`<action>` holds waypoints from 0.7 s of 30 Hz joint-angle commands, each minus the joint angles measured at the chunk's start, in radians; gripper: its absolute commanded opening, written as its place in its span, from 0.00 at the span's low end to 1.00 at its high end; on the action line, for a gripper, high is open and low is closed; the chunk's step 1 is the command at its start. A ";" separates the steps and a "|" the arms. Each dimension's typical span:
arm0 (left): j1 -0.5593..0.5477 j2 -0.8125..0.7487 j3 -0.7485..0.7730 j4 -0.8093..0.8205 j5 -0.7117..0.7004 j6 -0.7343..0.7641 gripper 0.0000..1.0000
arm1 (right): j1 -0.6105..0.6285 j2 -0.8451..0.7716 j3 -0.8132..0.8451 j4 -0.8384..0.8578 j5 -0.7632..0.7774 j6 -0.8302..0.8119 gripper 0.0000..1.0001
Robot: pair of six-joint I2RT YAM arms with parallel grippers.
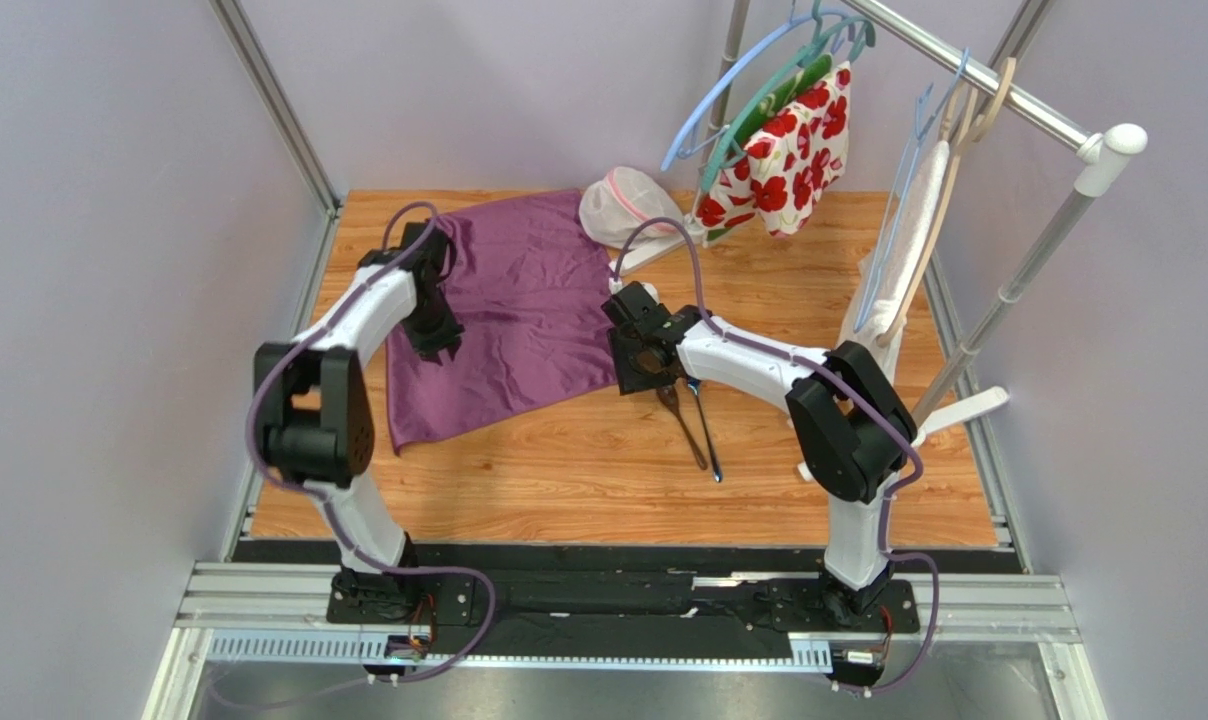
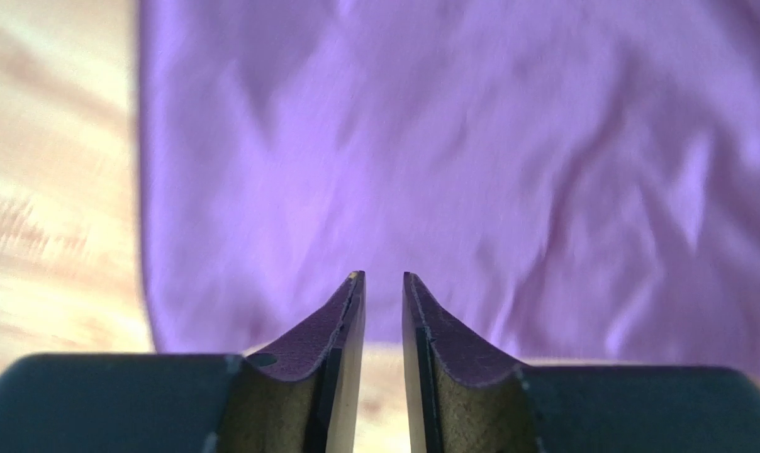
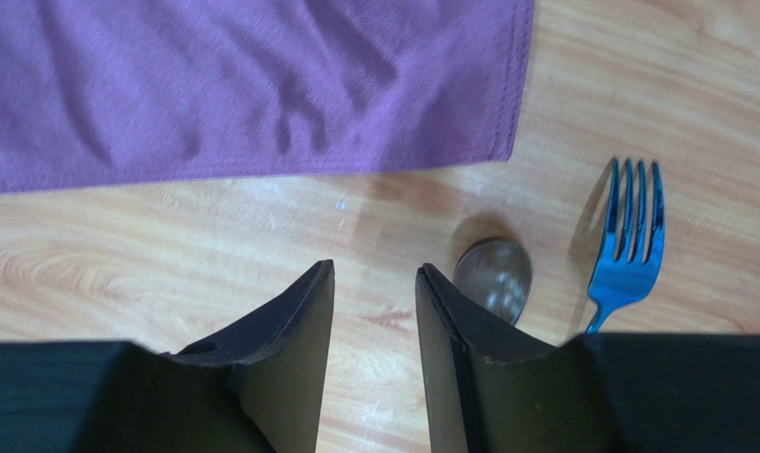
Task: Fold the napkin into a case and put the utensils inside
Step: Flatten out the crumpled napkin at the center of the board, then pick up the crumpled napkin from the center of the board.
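Observation:
The plum napkin (image 1: 520, 308) lies spread flat on the wooden table (image 1: 565, 480), lightly wrinkled. My left gripper (image 1: 442, 345) hovers over its left part. In the left wrist view the napkin (image 2: 450, 151) fills the area ahead, and the left gripper (image 2: 382, 278) has its jaws a narrow gap apart with nothing between them. My right gripper (image 1: 637, 375) sits just off the napkin's near right corner (image 3: 488, 113). The right gripper (image 3: 374, 269) is open over bare wood. The utensils (image 1: 693, 420) lie side by side beside it: a spoon (image 3: 494, 274) and a blue fork (image 3: 630, 236).
A white mesh pouch (image 1: 625, 207) sits at the back edge behind the napkin. A clothes rack (image 1: 1001, 90) at the back right carries hangers, a red-flowered cloth (image 1: 783, 150) and a white cloth (image 1: 908, 248). Metal frame posts border the table.

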 commanded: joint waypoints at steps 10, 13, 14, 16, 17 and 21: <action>0.163 -0.379 -0.290 0.068 0.228 -0.063 0.28 | -0.106 0.075 0.015 0.042 0.027 -0.003 0.39; 0.206 -0.416 -0.302 0.101 0.234 -0.058 0.28 | -0.126 0.074 0.009 0.024 0.065 -0.003 0.39; 0.211 -0.421 -0.301 0.102 0.231 -0.055 0.28 | -0.127 0.072 0.007 0.027 0.067 -0.006 0.39; 0.219 -0.419 -0.289 0.092 0.220 -0.042 0.28 | -0.131 0.070 0.013 0.041 0.066 -0.017 0.39; 0.223 -0.416 -0.282 0.089 0.214 -0.035 0.28 | -0.131 0.072 0.030 0.047 0.049 -0.020 0.40; 0.252 -0.393 -0.272 0.065 0.208 -0.022 0.29 | -0.131 0.086 0.084 0.062 0.009 -0.002 0.41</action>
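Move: From the left hand, the napkin's near-left corner lies about 10 cm back, 9 cm left and 6 cm below; the folded flap at its left edge is some 13 cm ahead and 6 cm left. From the right hand, the napkin's near-right corner is roughly 4 cm ahead, 4 cm right and 3 cm down. The spoon's bowl is level with that hand, 4 cm right, and the fork's head 2 cm ahead, 8 cm right. Backing clear above the napkin, the left hand draws back about 6 cm and lifts, then swings 4 cm left towards the near-left corner, turning some 10 degrees counter-clockwise and tilting as far, touching nothing. The right hand slides about 4 cm right and nearly as far forward while sinking beside the near-right corner, its right finger pushing the spoon's bowl towards the fork; both grippers keep their opening. ##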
